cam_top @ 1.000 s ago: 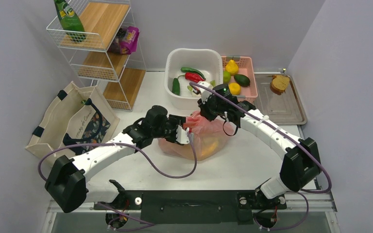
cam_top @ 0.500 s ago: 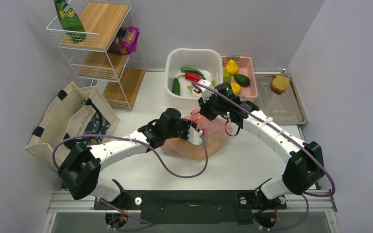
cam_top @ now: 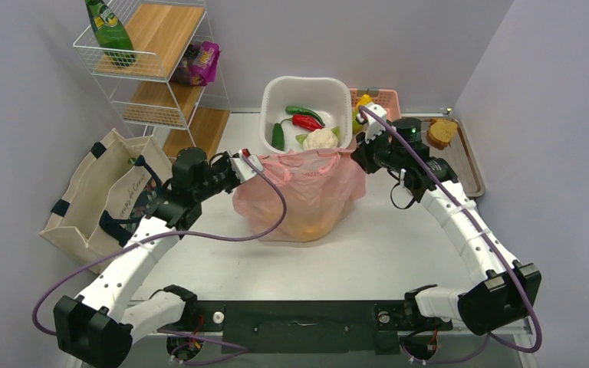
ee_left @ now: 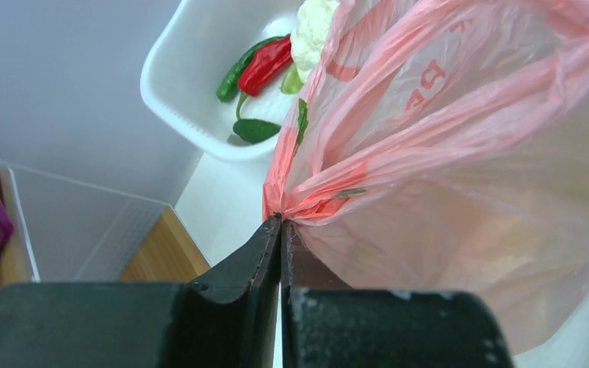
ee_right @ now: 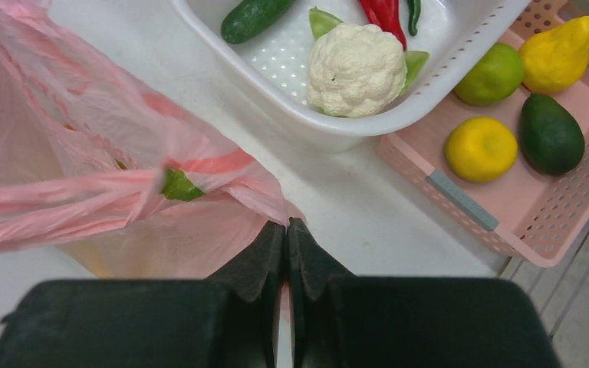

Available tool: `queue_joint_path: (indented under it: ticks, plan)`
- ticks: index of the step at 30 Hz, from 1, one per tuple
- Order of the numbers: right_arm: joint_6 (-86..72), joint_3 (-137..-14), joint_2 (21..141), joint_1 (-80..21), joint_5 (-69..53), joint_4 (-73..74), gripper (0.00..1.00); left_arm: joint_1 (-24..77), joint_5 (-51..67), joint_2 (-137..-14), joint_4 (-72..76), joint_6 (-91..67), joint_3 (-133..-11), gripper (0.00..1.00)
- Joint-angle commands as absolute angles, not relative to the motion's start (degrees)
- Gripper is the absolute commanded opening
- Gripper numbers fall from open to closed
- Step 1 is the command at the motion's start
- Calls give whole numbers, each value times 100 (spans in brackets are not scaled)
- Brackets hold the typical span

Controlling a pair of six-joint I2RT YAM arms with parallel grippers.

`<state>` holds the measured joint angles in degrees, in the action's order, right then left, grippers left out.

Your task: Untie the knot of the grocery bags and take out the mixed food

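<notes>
The pink plastic bag (cam_top: pixel 303 195) hangs stretched between my two grippers, in front of the white basin. My left gripper (cam_top: pixel 247 161) (ee_left: pixel 280 224) is shut on the bag's left top edge. My right gripper (cam_top: pixel 355 148) (ee_right: pixel 286 225) is shut on its right top edge. The handles (ee_right: pixel 54 205) run as taut flat bands, and the knot does not show. Of the food I see an orange-yellow shape (cam_top: pixel 308 225) through the plastic and a green leaf (ee_right: pixel 178 185) at the mouth. The beige tote (cam_top: pixel 84 180) lies at the left. A green bottle (cam_top: pixel 109 27) stands on the shelf.
Behind the bag, the white basin (cam_top: pixel 272 92) holds cauliflower (ee_right: pixel 357 69), a red pepper and green vegetables. A pink basket (ee_right: pixel 541 203) of fruit sits to its right, then a metal tray (cam_top: pixel 460 180) with bread. The wire shelf (cam_top: pixel 153 84) holds a purple packet (cam_top: pixel 204 61).
My left gripper closed on the bag's left edge and drew it left. The right gripper pulled its edge right and back. The bag went from slumped to stretched wide.
</notes>
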<state>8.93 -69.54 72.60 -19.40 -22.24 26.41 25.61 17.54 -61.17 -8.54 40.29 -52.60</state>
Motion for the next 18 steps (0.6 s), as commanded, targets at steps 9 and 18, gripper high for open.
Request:
queue_joint_path:
  ticks: [9, 18]
  plan:
    - [1513, -6260, 6810, -1079, -2753, 2954, 0, 1199, 2821, -5527, -2150, 2988, -4630, 0]
    - [1199, -6636, 6752, -1422, -3333, 3230, 0, 1432, 3630, -5946, -2810, 2738, -5759, 38]
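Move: Both hands already pinch the pink bag's rim from opposite sides. From the left hand, the mixed food in the bag's sagging bottom lies about 13 cm right, 3 cm back and 21 cm below; from the right hand, about 12 cm left, 3 cm back and 20 cm below. Beyond the bag, the white bin stands some 22 cm ahead and 11 cm left of the right hand, and the pink basket about 22 cm ahead and 10 cm right of that hand; both are roughly 20 cm lower. The two hands pull the pinched rim apart, each going some 4 to 5 cm outward, left hand to the left and right hand to the right, before both swing down and back towards the robot, lowering the bag towards the table. The left hand sinks about 7.5 cm while its fingers tip some 25 degrees further down and part a little at the end, whereas the right sinks about 5 cm and keeps its rim corner pinched shut. ##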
